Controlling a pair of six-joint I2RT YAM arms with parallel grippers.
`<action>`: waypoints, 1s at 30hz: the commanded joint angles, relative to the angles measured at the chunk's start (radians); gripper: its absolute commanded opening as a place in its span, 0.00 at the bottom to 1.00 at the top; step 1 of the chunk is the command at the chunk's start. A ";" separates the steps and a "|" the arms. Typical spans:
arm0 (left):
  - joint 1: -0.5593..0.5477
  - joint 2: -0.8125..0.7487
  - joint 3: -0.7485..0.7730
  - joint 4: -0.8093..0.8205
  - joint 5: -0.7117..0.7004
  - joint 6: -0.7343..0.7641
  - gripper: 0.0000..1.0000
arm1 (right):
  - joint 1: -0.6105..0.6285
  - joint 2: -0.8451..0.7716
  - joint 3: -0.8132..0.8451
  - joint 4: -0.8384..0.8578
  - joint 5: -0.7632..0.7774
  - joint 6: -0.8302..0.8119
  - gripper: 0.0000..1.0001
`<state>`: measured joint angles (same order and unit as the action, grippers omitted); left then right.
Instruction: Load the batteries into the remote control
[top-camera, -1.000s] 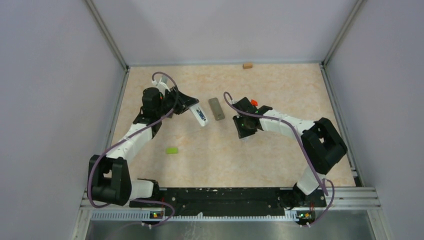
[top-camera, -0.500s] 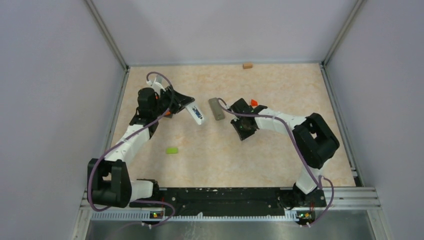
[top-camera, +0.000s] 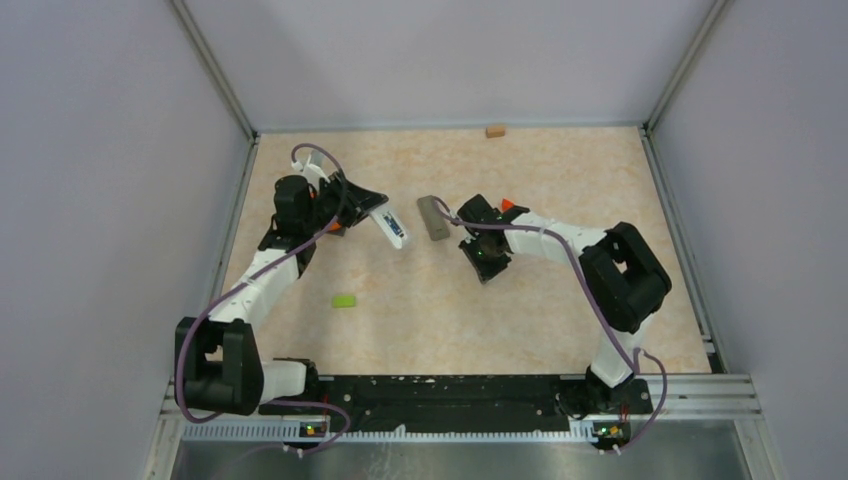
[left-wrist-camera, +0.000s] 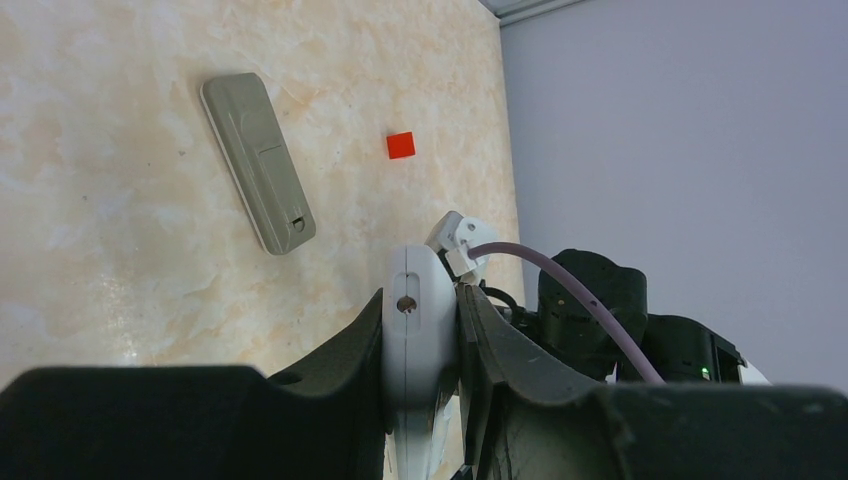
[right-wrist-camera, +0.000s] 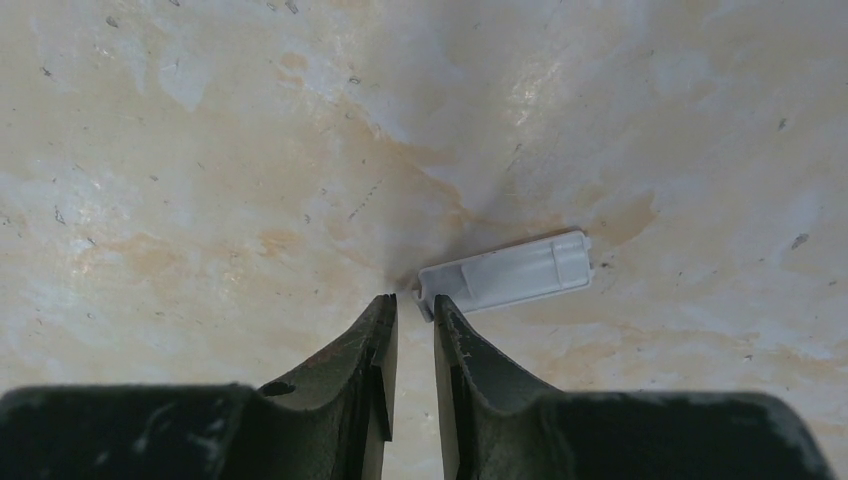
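My left gripper (left-wrist-camera: 421, 293) is shut on the white remote control (left-wrist-camera: 420, 345), held edge-on between the jaws. From above, the remote (top-camera: 393, 228) sticks out of that gripper (top-camera: 365, 212) over the table's left middle. A blue speck (top-camera: 398, 226) shows in its upturned face; the batteries are too small to tell apart. My right gripper (right-wrist-camera: 413, 303) points down at the table with a narrow gap and nothing between its fingers. A small white battery cover (right-wrist-camera: 505, 273) lies flat, its near corner just past the fingertips.
A grey remote (top-camera: 433, 217) lies flat between the two arms, also seen as the grey remote (left-wrist-camera: 258, 162) in the left wrist view. A red block (top-camera: 508, 204) sits behind the right wrist. A green piece (top-camera: 344, 300) lies front left. A tan block (top-camera: 494, 130) rests by the back wall.
My right gripper has moved down a little and its jaws have narrowed. The left arm shifted slightly left with the white remote, then held still.
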<state>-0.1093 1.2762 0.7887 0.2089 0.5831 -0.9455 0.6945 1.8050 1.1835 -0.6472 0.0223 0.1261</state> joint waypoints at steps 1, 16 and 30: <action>0.008 -0.004 0.004 0.059 0.014 -0.013 0.00 | 0.016 0.016 0.041 -0.022 -0.011 -0.012 0.21; 0.013 -0.005 0.010 0.066 0.017 -0.021 0.00 | 0.011 -0.013 0.082 0.015 -0.006 0.063 0.00; -0.024 0.038 -0.010 0.458 -0.046 -0.365 0.00 | -0.081 -0.419 -0.043 0.914 -0.424 0.955 0.00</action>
<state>-0.1089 1.3014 0.7757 0.4301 0.5793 -1.1610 0.6075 1.4483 1.2198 -0.2070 -0.2810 0.6846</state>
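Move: The battery cover lies flat under my open right fingertips, its near end already at the gap. Its middle is about 1 cm ahead, 2 cm right and 1 cm down. My left hand holds the white remote about 3 cm ahead of my right hand, 18 cm left and 17 cm up. The grey remote lies 14 cm ahead and 10 cm left of my right hand, at table height. From my left hand the cover is 9 cm back, 22 cm right and 21 cm down. I settle my right fingers about half a centimetre and pinch the cover by its end. Then I sweep it up quickly, some 22 cm, and also 9 cm left and 5 cm forward towards the white remote, rolling the wrist over 50 degrees so the fingers swing from down to pointing left. Late on, my left hand keeps its grip and lifts the remote about 4 cm, with a slight roll. ##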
